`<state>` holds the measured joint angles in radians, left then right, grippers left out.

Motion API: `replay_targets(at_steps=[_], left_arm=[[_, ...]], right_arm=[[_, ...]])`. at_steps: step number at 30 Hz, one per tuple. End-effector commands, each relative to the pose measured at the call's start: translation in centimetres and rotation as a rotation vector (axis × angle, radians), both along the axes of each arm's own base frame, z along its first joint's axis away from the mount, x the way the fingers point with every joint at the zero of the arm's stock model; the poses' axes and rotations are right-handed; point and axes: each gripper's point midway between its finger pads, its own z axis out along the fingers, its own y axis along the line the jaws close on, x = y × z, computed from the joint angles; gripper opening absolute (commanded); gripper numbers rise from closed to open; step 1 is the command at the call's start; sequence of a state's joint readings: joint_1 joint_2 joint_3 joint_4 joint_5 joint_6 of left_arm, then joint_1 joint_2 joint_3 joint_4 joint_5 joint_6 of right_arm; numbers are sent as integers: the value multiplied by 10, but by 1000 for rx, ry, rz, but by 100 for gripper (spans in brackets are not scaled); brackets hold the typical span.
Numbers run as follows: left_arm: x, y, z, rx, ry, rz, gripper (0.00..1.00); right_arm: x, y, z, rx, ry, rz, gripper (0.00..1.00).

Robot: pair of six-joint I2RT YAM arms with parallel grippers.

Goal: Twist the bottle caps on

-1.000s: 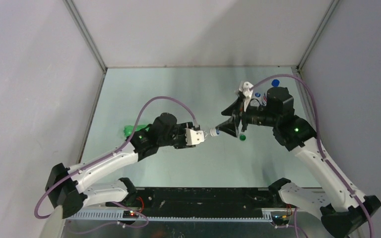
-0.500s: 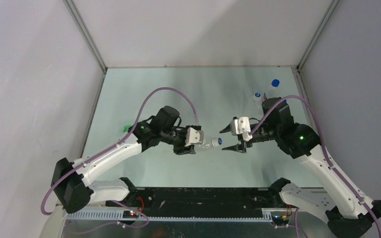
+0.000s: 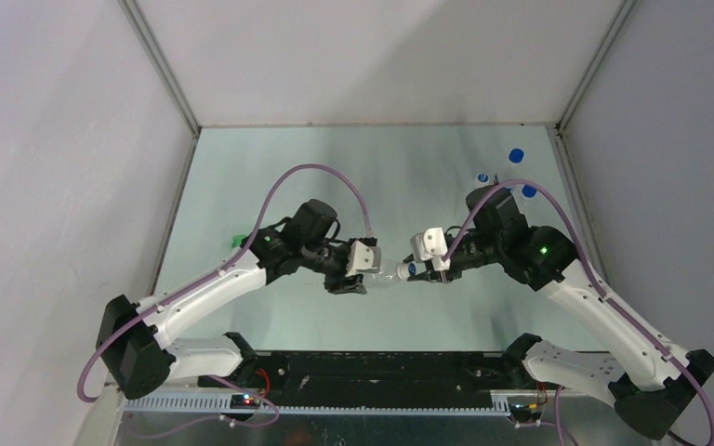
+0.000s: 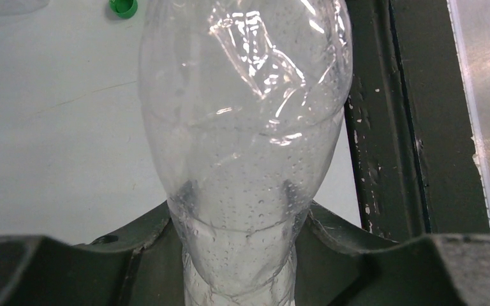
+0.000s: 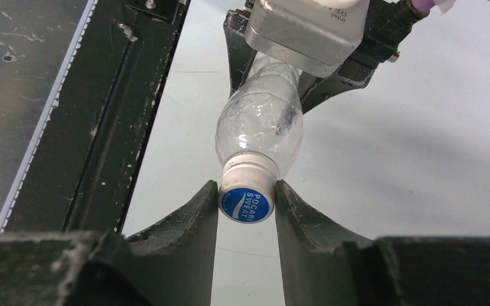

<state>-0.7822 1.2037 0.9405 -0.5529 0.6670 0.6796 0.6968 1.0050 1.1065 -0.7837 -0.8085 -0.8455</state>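
A clear colourless bottle [image 3: 387, 272] is held tilted above the table between the two arms. My left gripper [image 3: 358, 276] is shut on its body, the fingers [image 4: 137, 236] pressing both sides of the bottle [image 4: 242, 127]. A white cap with a blue printed top [image 5: 247, 203] sits on the bottle's neck. My right gripper [image 5: 247, 191] is shut on this cap, both fingers [image 5: 194, 217] touching its sides. A green cap [image 4: 123, 6] lies on the table beyond the bottle. The translucent green bottle [image 3: 238, 242] peeks out behind my left arm.
Two bright blue caps [image 3: 517, 155] lie near the table's far right corner. The black base rail [image 3: 381, 372] runs along the near edge. Grey walls enclose the table on the left, back and right.
My right gripper has moved a little down and across at the bottle's mouth and closed its jaws onto the cap. My left arm shifted the bottle slightly forward and then held still.
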Motion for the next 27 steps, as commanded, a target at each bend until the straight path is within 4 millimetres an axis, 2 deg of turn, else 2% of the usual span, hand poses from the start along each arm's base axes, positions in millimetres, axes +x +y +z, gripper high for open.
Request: replay_targets(at_steps=[1, 3, 6, 7, 8, 11, 12, 13, 14, 15, 16, 17, 18, 19, 20, 23, 24, 27], left_arm=[[2, -9, 27, -77, -20, -13, 0], [6, -9, 30, -85, -35, 6, 0], [19, -9, 31, -95, -67, 87, 0], [25, -11, 39, -128, -100, 111, 0], [31, -9, 35, -119, -107, 163, 0], [44, -9, 44, -165, -218, 240, 0], [54, -3, 49, -162, -286, 304, 0], [55, -5, 49, -173, -330, 317, 0], [66, 5, 57, -172, -413, 387, 0], [73, 8, 56, -160, -499, 430, 0], [77, 9, 71, -203, -566, 459, 0], [78, 14, 64, -169, -642, 479, 0], [80, 15, 79, -216, -703, 507, 0], [79, 20, 71, -169, -774, 517, 0], [80, 22, 80, -190, -825, 538, 0], [80, 32, 76, -87, -994, 565, 0], [81, 33, 79, -89, -1021, 578, 0], [81, 36, 71, -27, -1035, 580, 0]], right_arm=[[4, 1, 0, -15, -5, -17, 34], [5, 3, 0, -13, 29, -39, 25], [9, 9, 2, 5, 149, -119, 2], [10, 11, 2, 5, 181, -140, 0], [14, 15, 0, 5, 252, -197, 0], [30, 22, -3, 15, 418, -360, 0], [37, 27, -5, 25, 527, -444, 0], [40, 28, -4, 39, 652, -525, 0], [52, 31, -7, 53, 710, -583, 0], [59, 36, -11, 59, 851, -661, 0], [68, 33, -12, 77, 911, -718, 0], [72, 36, -16, 82, 1045, -791, 0], [79, 34, -18, 90, 1111, -836, 0], [83, 37, -22, 89, 1214, -891, 0], [88, 36, -24, 96, 1260, -928, 0], [97, 43, -27, 135, 1375, -972, 0], [99, 44, -27, 143, 1381, -973, 0], [105, 44, -22, 178, 1347, -969, 0]])
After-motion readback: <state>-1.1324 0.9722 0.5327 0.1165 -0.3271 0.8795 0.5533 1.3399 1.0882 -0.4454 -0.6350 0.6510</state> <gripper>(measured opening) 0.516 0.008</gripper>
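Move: The white cap with the blue top, on the neck of the clear bottle the left hand still holds, sits right between the right fingertips. From the left hand that cap is about 9 cm to the right, 8 cm up and 1 cm back. The green cap lies on the table roughly 9 cm ahead of the right hand, 11 cm to its right and 24 cm below; the nearest standing bottle is some 21 cm ahead, 18 cm right and 15 cm down. The right fingers tighten on the white cap and the hand rolls about 90 degrees around the bottle's axis, clockwise as seen facing the cap's top, travelling forward about 9 cm, then also down and left. The left hand keeps its grip and counter-turns the bottle some 55 degrees, moving forward and a little left, dipping before it rises. Late on, the right fingers come off the cap and shut empty. ##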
